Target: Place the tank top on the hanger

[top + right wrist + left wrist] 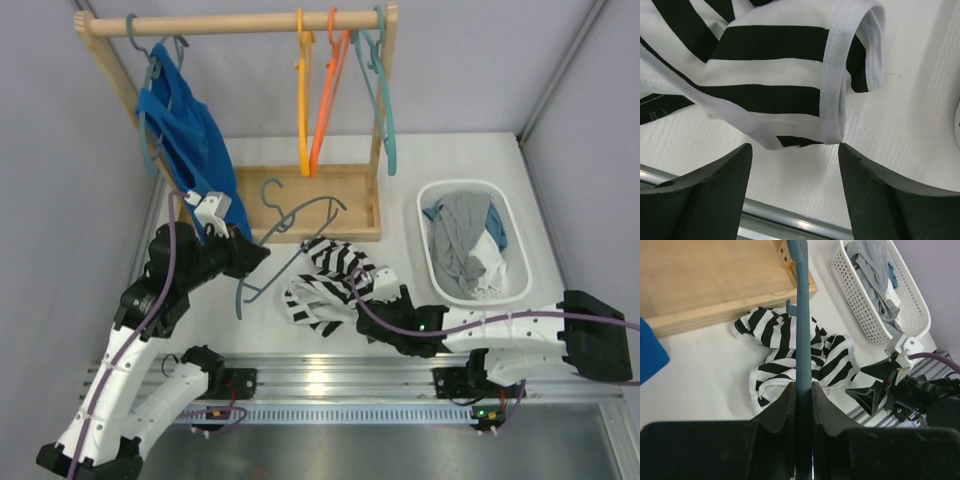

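The black-and-white striped tank top [325,285] lies crumpled on the white table in front of the wooden tray. My left gripper [252,256] is shut on the slate blue-grey hanger [292,222], gripping one arm of its frame and holding it tilted above the table, hook toward the tray. In the left wrist view the hanger [802,315] runs straight out from the gripper [802,390] over the tank top [772,330]. My right gripper [385,295] sits low at the garment's right edge. Its jaws [795,150] are open, with a white-edged strap of the tank top [770,65] just beyond the fingertips.
A wooden rack with a tray base [345,228] stands behind, carrying a blue top [185,120], a yellow hanger [304,90], an orange hanger [328,90] and teal hangers [383,90]. A white basket [470,184] of clothes sits at right. The metal rail [350,375] runs along the near edge.
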Controlling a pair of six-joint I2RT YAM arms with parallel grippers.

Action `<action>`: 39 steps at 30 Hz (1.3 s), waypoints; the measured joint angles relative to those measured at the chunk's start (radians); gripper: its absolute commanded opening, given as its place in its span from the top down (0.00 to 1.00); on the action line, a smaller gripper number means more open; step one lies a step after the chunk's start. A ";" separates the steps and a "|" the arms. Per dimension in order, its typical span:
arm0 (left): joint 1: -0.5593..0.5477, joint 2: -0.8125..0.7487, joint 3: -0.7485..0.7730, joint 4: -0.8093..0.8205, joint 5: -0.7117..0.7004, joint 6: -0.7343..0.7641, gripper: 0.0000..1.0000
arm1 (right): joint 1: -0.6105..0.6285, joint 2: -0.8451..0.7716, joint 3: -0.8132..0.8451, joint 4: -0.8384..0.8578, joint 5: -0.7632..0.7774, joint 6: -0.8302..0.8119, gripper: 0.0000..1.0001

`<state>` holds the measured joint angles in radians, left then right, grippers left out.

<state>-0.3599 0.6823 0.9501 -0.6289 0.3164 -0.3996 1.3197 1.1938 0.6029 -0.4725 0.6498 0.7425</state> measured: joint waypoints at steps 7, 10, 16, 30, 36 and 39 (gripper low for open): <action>-0.025 0.076 0.029 -0.011 -0.002 0.025 1.00 | 0.065 0.054 0.012 -0.038 0.097 0.100 0.30; -0.048 0.101 0.047 -0.012 -0.008 0.037 1.00 | 0.084 0.088 0.031 -0.048 0.133 0.147 0.29; -0.145 0.159 0.084 -0.011 -0.053 0.062 1.00 | 0.092 0.178 0.054 -0.053 0.201 0.207 0.37; -0.263 0.195 0.158 -0.055 -0.161 0.125 1.00 | 0.028 0.189 0.134 -0.030 0.254 0.079 0.92; -0.264 0.181 0.202 -0.103 -0.134 0.163 1.00 | -0.094 0.074 0.159 -0.021 0.141 -0.050 0.93; -0.264 0.164 0.202 -0.122 -0.108 0.167 1.00 | -0.172 0.034 0.183 -0.018 0.066 -0.109 0.93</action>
<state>-0.6239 0.8467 1.1519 -0.7509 0.2081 -0.2325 1.1473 1.2278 0.7856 -0.4900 0.7155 0.6338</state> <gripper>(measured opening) 0.168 0.074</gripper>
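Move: Beneath the right hand, the tank top's near right edge lies about 2 cm ahead, 1 cm left and 2 cm below the open fingers. The tank top's middle is some 7 cm ahead and 6 cm left of that hand. The white basket is about 17 cm ahead and 22 cm right of it, the rack foot 26 cm ahead and 18 cm left. From the left hand, holding the hanger, the tank top is roughly 9 cm right, 2 cm ahead and 24 cm below. Easing about 1 cm forward and slightly down, the right hand shuts its wide-open fingers on the tank top's near right edge, then carries the pinched edge up and forward, about 6 cm each way, fingertips tilting slightly up. Meanwhile the left hand keeps hold of the hanger and shifts some 4 cm right towards the tank top, turning about 15 degrees clockwise and finally rising a little. ##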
